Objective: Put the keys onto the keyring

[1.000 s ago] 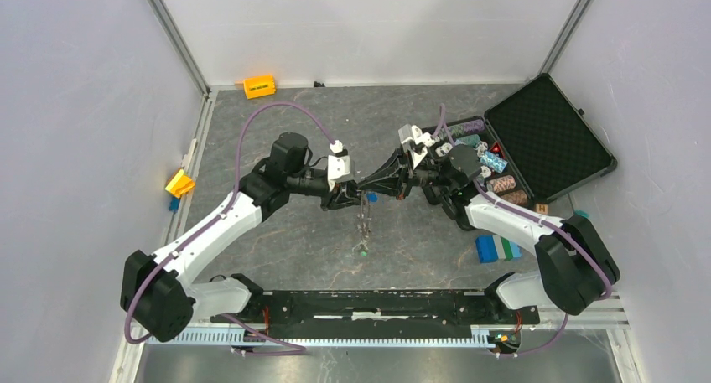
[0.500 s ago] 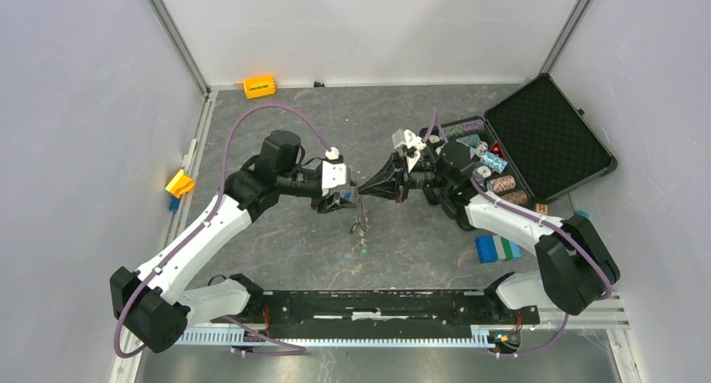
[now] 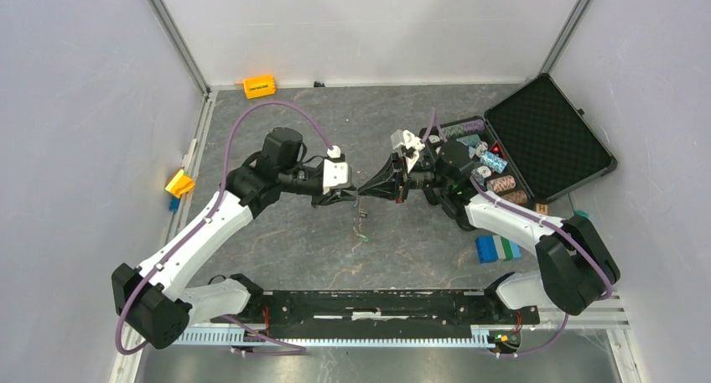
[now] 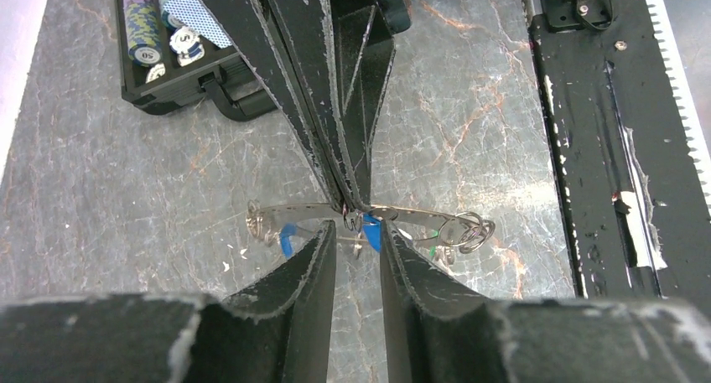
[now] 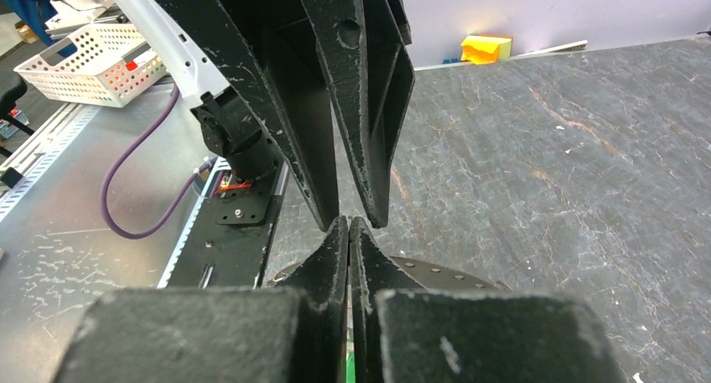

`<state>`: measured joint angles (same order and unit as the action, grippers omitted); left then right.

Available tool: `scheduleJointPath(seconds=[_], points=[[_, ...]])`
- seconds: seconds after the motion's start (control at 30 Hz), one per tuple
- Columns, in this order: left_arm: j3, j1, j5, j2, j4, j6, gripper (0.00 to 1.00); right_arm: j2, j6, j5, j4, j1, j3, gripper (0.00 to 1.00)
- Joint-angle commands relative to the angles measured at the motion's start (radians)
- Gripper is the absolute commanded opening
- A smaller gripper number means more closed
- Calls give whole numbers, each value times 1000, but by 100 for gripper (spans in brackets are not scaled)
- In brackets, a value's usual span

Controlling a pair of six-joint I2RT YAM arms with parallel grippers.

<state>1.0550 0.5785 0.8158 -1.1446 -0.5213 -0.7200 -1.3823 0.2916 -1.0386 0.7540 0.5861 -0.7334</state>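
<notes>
My right gripper (image 3: 362, 193) is shut on the top edge of the keyring (image 4: 419, 216), a thin silvery ring that hangs below it and shows edge-on in the left wrist view. Small rings (image 4: 465, 230) and a green tag (image 4: 432, 249) hang at one side of the keyring, and a blue tag (image 4: 288, 237) at the other. My left gripper (image 4: 356, 230) meets the right one tip to tip. Its jaws stand narrowly apart, with the thin keyring spanning the gap. In the right wrist view the keyring (image 5: 453, 276) lies under my pressed-together fingers (image 5: 369, 266).
An open black case (image 3: 545, 140) with stacks of striped chips (image 3: 490, 161) lies at the right. Blue, green and white blocks (image 3: 496, 247) sit near the right base. An orange block (image 3: 259, 86) and a yellow one (image 3: 179, 183) lie by the walls. The black base rail (image 3: 377, 303) runs along the front.
My left gripper closed slightly at the right gripper's tip. The right gripper stayed nearly in place with the hanging keyring.
</notes>
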Motion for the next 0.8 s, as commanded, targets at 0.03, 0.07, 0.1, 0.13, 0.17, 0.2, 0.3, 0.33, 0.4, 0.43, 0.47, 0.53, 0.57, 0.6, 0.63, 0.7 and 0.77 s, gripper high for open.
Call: scheduleJointPath(seconds=[0.03,0.07,0.1,0.13,0.17,0.2,0.3,0.33,0.4,0.43,0.47,0.53,0.57,0.6,0.63,0.7,0.77], points=[[36,5,40,-9,21,-10,28,34,-12,-8,32,-1,-49,0],[34,4,41,-11,21,-10,26,35,-11,-9,33,0,-48,0],[33,4,42,-11,21,-11,24,34,-13,-9,31,0,-49,0],[31,5,46,-12,21,-11,22,34,-13,-9,30,0,-49,0],[30,4,50,-11,21,-11,20,33,-12,-9,30,-1,-50,0],[28,5,52,-12,21,-11,17,32,-11,-9,31,0,-50,0],[25,4,59,-13,21,-10,12,32,-13,-8,31,0,-52,0],[22,4,63,-13,22,-8,11,32,-13,-8,30,-1,-52,0],[18,4,66,-11,29,-2,6,32,-14,-9,29,0,-55,0],[16,4,67,-8,36,8,3,31,-14,-9,28,0,-55,0],[14,4,66,-7,46,20,2,32,-18,-9,24,0,-57,0],[8,5,62,0,65,51,2,35,-41,-5,-4,0,-60,0],[4,6,56,5,77,71,2,36,-57,0,-25,0,-63,0],[1,5,51,12,87,87,2,37,-81,7,-57,0,-66,0],[-1,4,43,17,94,100,2,40,-114,15,-95,-1,-74,0],[1,4,29,25,95,117,2,41,-186,32,-184,0,-92,0],[7,4,14,26,96,139,2,42,-228,49,-235,0,-101,3]])
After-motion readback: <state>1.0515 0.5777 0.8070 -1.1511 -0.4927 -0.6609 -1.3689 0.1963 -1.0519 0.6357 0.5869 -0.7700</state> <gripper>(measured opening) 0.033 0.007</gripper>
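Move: Between the left hand's open fingers, level with them and barely 1 cm to the right, sits the keyring's small metal loop, already pinched in the right fingertips, so it is right at the right hand point. From the left hand, a blue tag hangs about 1 cm back, 1 cm right and 3 cm below; the green tag is some 3 cm back, 1 cm right and 6 cm below. Closing around the loop at the right fingertips, the left fingers go from about a third open to practically shut, while that hand stays in place to within about half a centimetre. They come to pinch the loop right against the right hand's tips. The right hand holds still and keeps its shut grip on the loop, only starting to tip by a couple of degrees at the very end. ##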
